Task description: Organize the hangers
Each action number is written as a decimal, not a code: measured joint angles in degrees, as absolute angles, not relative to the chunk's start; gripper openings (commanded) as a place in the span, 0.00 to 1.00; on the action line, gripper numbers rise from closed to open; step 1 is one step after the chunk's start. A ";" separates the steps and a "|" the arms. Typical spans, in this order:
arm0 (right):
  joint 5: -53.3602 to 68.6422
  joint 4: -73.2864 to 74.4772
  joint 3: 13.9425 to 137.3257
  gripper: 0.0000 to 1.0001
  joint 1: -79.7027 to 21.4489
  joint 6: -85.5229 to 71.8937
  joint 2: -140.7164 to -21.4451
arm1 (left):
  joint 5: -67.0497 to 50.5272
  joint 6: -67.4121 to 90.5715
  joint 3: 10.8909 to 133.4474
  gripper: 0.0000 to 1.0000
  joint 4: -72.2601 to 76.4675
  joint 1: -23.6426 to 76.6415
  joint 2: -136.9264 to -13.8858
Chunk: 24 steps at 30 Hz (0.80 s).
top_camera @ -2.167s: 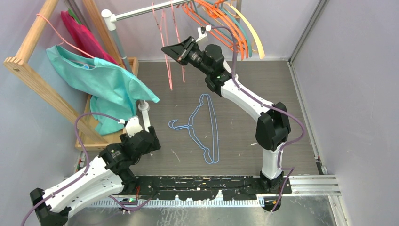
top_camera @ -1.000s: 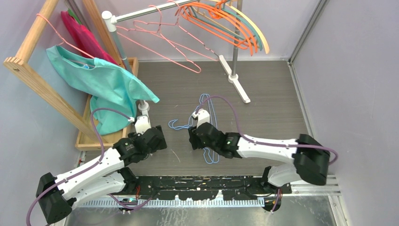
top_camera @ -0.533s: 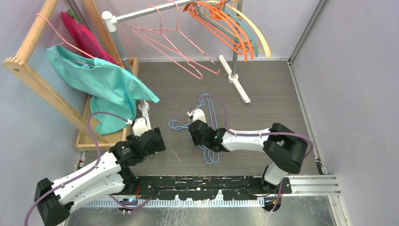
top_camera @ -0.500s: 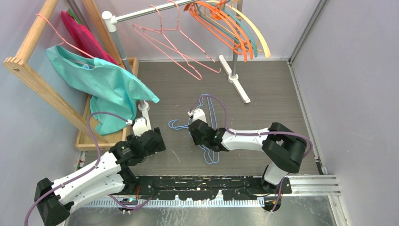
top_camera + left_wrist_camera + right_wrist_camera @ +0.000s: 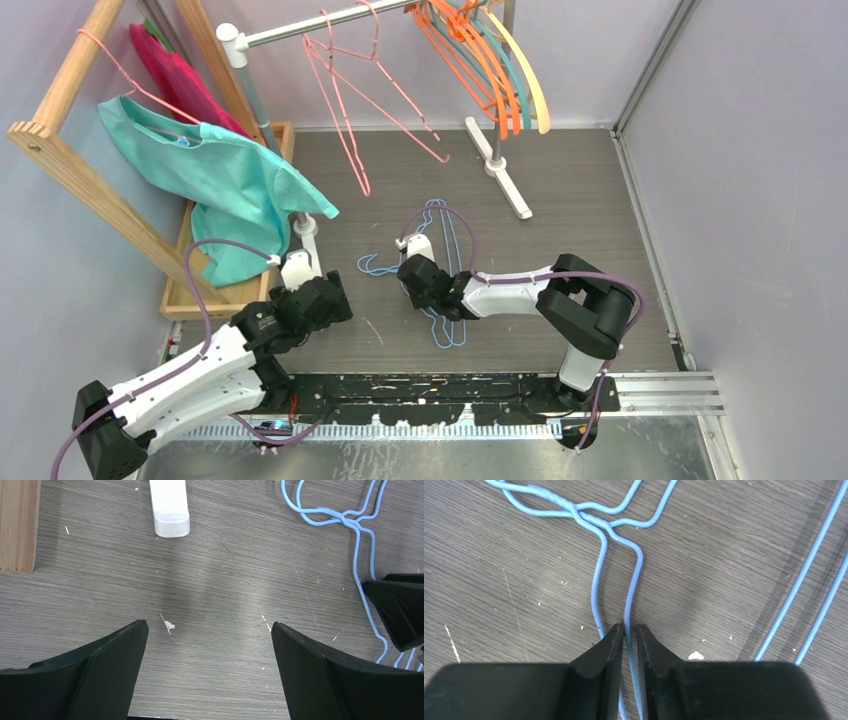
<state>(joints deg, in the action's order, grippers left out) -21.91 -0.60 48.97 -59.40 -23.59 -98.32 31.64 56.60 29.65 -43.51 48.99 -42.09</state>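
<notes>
Two light-blue wire hangers (image 5: 447, 255) lie overlapping on the grey table. My right gripper (image 5: 410, 283) (image 5: 631, 628) is low over them near their twisted necks. Its jaws stand narrowly apart around one blue wire (image 5: 639, 565), which touches the left finger with a sliver of gap on the right. A second blue wire (image 5: 596, 587) runs just outside the left finger. My left gripper (image 5: 332, 300) (image 5: 210, 630) hovers wide open over bare table to the left, holding nothing. Pink wire hangers (image 5: 345, 100) and orange, teal and cream hangers (image 5: 495, 60) hang on the rail (image 5: 300, 28).
The rail's white foot (image 5: 500, 170) crosses the table at the back right; another foot (image 5: 170, 507) lies ahead of my left gripper. A teal shirt (image 5: 220, 170) hangs on the wooden frame (image 5: 80, 170) at the left. Pale walls close in on both sides.
My right gripper's jaws have come down around the blue wire and its arm has folded in closer. The hangers on the rail have swung. The left arm has held still.
</notes>
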 measured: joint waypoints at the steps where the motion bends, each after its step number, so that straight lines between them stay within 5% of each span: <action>1: -21.71 -1.02 48.97 0.07 -59.40 -23.81 -98.41 | 31.62 56.60 29.63 0.98 -43.53 48.99 -42.00; 10: -22.22 -2.11 46.35 0.01 -59.46 -25.28 -95.88 | 31.64 56.60 29.41 0.98 -43.55 48.99 -41.74; 24: -18.96 -5.37 38.02 0.01 -58.78 -29.36 -67.24 | 31.42 56.80 28.69 0.98 -43.29 48.99 -41.50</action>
<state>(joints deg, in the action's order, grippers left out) -18.96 -5.37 38.02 -58.78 -29.36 -67.24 31.42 56.80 28.69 -43.29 48.99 -41.50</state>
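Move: The right hand is already down at the table with its narrowing fingertips astride one shoulder wire of the paired blue hangers, practically at the hand point. The second shoulder wire lies some 1 cm to the left. The crossed necks sit about 3 cm ahead and 2 cm left, and the long straight bars run about 8 cm to the right. From the idle left hand, the gripped wires lie roughly 18 cm right, 7 cm ahead and 7 cm below. The right hand first shuts its fingers on the blue shoulder wires just short of the necks, pinching them almost closed while staying down at the table. Then it lifts off ever faster, straight up by about 14 cm with a slight drift back and to the right, keeping its pinch as the wrist rolls some 25 degrees, left side rising, and the fingertips tip up a little. ##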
